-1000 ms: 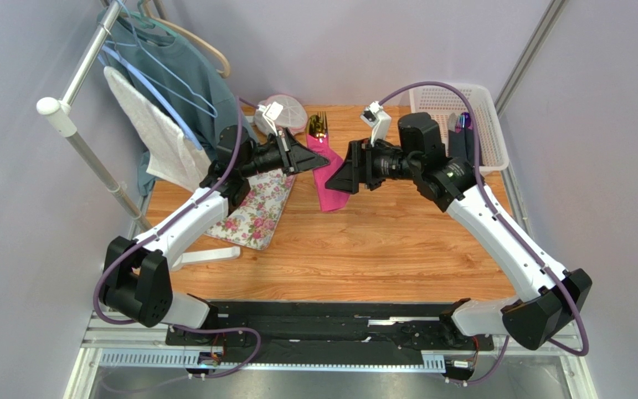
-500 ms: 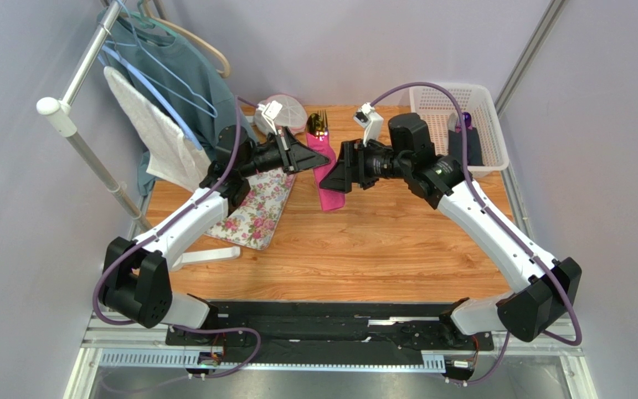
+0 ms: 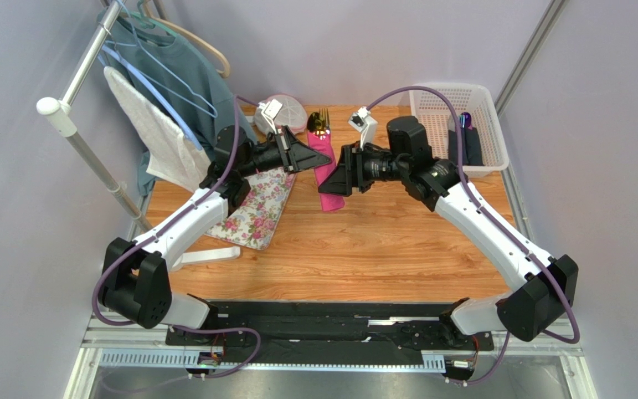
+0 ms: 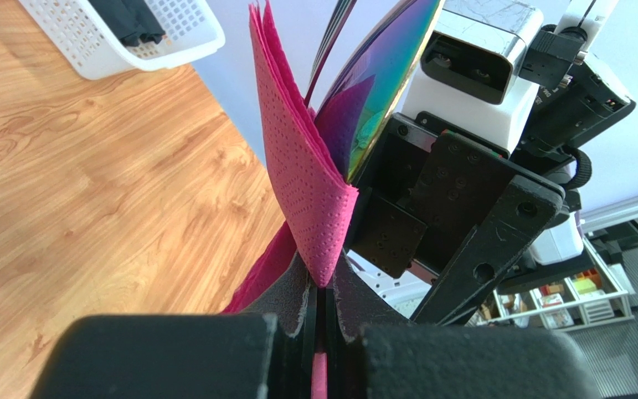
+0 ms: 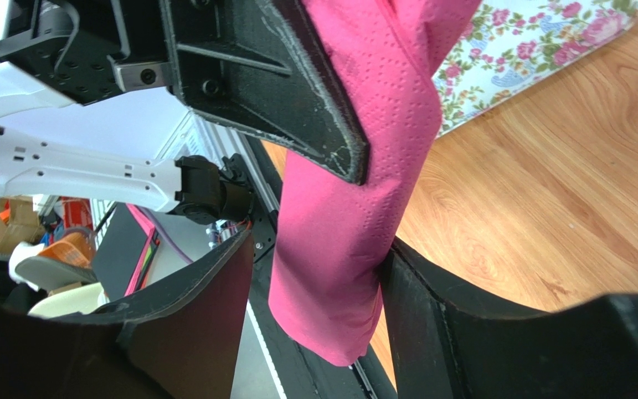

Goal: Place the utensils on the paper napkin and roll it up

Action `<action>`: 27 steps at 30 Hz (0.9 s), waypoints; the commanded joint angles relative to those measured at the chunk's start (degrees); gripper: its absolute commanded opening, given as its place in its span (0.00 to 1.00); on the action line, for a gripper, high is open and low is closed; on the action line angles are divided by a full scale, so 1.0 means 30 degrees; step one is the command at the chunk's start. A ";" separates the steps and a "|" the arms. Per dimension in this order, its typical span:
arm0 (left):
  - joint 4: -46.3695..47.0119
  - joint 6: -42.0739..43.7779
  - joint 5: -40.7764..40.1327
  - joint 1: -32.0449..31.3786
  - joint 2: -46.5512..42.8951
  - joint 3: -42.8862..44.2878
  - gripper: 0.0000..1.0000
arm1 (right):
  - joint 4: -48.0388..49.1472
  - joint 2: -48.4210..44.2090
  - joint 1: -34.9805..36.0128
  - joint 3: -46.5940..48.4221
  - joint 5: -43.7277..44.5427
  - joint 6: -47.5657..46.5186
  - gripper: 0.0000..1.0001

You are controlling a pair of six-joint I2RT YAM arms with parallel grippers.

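The magenta paper napkin [image 3: 328,189] is folded round the gold utensils, whose fork tines [image 3: 318,125] stick out of its far end. My left gripper [image 3: 317,156] is shut on the napkin's edge and holds it off the table; in the left wrist view the jaws [image 4: 321,281] pinch the napkin [image 4: 297,158], with a shiny utensil [image 4: 380,79] inside the fold. My right gripper [image 3: 341,170] is open round the hanging lower end of the napkin [image 5: 339,208]; one finger [image 5: 414,299] touches it and the other stands apart.
A floral-print cloth [image 3: 260,208] lies left of the napkin and also shows in the right wrist view [image 5: 539,50]. A white basket [image 3: 489,125] at the back right holds dark items with a purple tip [image 3: 464,137]. A rack with a shirt and white towel [image 3: 160,125] stands at the left.
My right gripper has moved left, and its open jaws now stand round the hanging napkin. My left gripper has kept still with the napkin.
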 commanded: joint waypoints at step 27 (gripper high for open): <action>0.3638 -0.1703 0.0884 -0.0384 -0.1232 -0.0588 0.00 | 0.5714 -0.0348 -0.1059 -0.1208 -0.5511 0.3638 0.36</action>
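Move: The rolled napkin with the utensils is already in the air, pinched in the shut left fingers; its middle lies about 2 cm back and 1 cm to the left of the left gripper. From the open right fingers, which straddle its tail, the middle is some 3 cm ahead. The spoon and fork heads stick out at the far end, roughly 11 cm ahead and 1 cm left of the right gripper; the floral mat lies on the table some 17 cm left, 3 cm back and far below. Narrow the right fingers around the tail of the roll by about a third of their gap without shutting them, while lifting that gripper some 2.5 cm, easing it 1 cm back and tipping its fingertips up about 10 degrees. Keep the left gripper's pinch and carry the bundle about 2 cm back and nearly as far up. ##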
